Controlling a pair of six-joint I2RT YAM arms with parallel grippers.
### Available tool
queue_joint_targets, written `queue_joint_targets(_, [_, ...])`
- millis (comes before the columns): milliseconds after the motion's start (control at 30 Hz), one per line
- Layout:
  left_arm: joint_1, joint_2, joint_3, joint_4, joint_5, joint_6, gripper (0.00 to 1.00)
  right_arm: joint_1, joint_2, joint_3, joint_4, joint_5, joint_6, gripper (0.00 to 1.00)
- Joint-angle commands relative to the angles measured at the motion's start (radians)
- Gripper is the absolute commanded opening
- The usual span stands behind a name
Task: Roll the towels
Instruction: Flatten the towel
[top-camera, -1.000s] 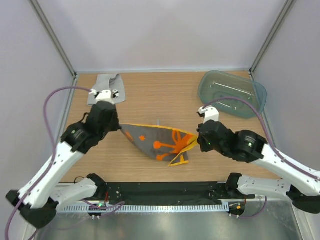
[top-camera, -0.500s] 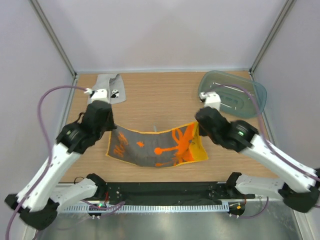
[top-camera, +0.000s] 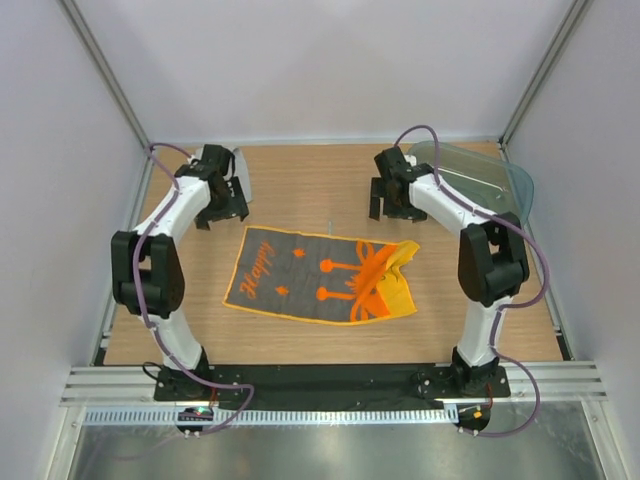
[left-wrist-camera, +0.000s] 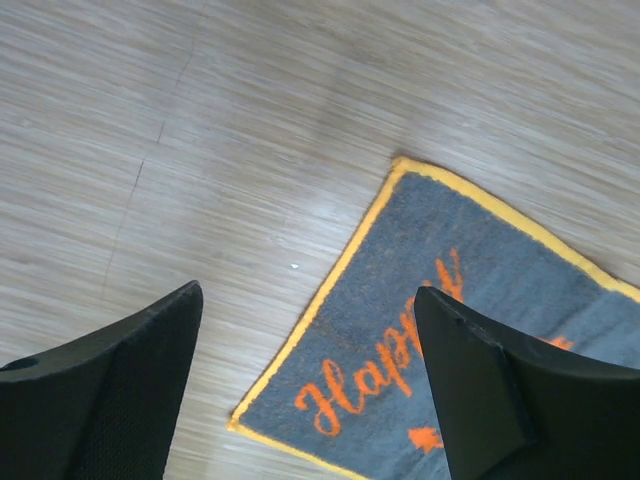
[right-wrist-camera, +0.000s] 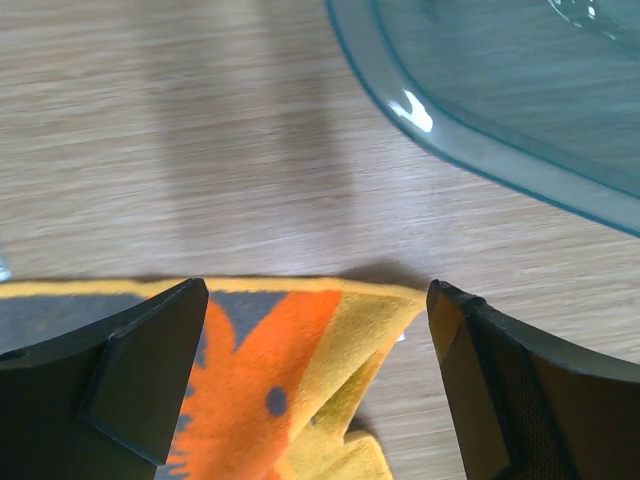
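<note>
The orange and dark grey towel (top-camera: 300, 272) lies spread out flat in the middle of the table, with "Happy" lettering at its left end (left-wrist-camera: 440, 330). Its right end is folded over in a yellow crumple (top-camera: 392, 278) (right-wrist-camera: 350, 370). My left gripper (top-camera: 222, 202) (left-wrist-camera: 310, 400) hangs open above the towel's back left corner, holding nothing. Over the back right corner my right gripper (top-camera: 393, 200) (right-wrist-camera: 315, 390) is open and empty as well. The light grey towel (top-camera: 241, 174) lies at the back left, mostly hidden behind my left arm.
A translucent blue-green tub (top-camera: 485, 178) (right-wrist-camera: 500, 90) stands at the back right, just behind my right arm. Grey walls close in the table on three sides. Bare wood (top-camera: 310, 190) shows between the two grippers.
Both grippers have opened and let go of the orange towel, and have moved down and back. The towel, held stretched in the air before, now lies flat on the table.
</note>
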Motion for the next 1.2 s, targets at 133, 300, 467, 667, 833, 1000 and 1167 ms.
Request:
queue_joint_targets(133, [-0.014,-0.317,-0.126,-0.008,-0.022,-0.033,0.88,0.019,-0.230,-0.019,-0.027,0.005,-0.080,1.00])
queue_joint_targets(300, [-0.015,-0.495,-0.362,0.063,0.014,-0.076,0.87,0.019,-0.411,-0.308,0.003,-0.031,-0.001,1.00])
queue_joint_targets(467, [-0.014,-0.559,-0.453,0.060,0.057,-0.043,0.85,0.024,-0.519,-0.581,0.141,-0.262,0.102,0.90])
queue_joint_targets(667, [-0.015,-0.604,-0.487,0.069,0.084,-0.015,0.84,0.070,-0.534,-0.708,0.138,-0.216,0.148,0.87])
queue_joint_targets(833, [-0.014,-0.610,-0.492,0.074,0.097,-0.015,0.83,0.084,-0.559,-0.771,0.157,-0.245,0.191,0.78])
queue_joint_targets(1000, [-0.014,-0.610,-0.484,0.074,0.101,-0.014,0.82,0.148,-0.559,-0.841,0.172,-0.293,0.260,0.55])
queue_joint_targets(1167, [-0.015,-0.610,-0.484,0.075,0.103,-0.020,0.82,0.211,-0.589,-0.883,0.152,-0.271,0.305,0.15])
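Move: The near corner of the towel's bunched yellow end lies about 21 cm back from the right hand, 2 cm to its right and some 8 cm below. That end's far yellow corner is about 8 cm back and 3 cm right of the hand, the flat towel's middle 13 cm back and 16 cm left, the clear bin's middle 6 cm ahead and 13 cm right. From the left hand the near corner is some 20 cm back, 42 cm right and 10 cm down. Lift the open right gripper about 8 cm, then sweep it back some 20 cm and down over the yellow end, tipping the fingers steeper; close them to pinch the near yellow edge by its corner, drawing it slightly back and left. Meanwhile raise the left gripper, still open, and bring it back about 12 cm, settling it a little higher, beside the towel's left end. ##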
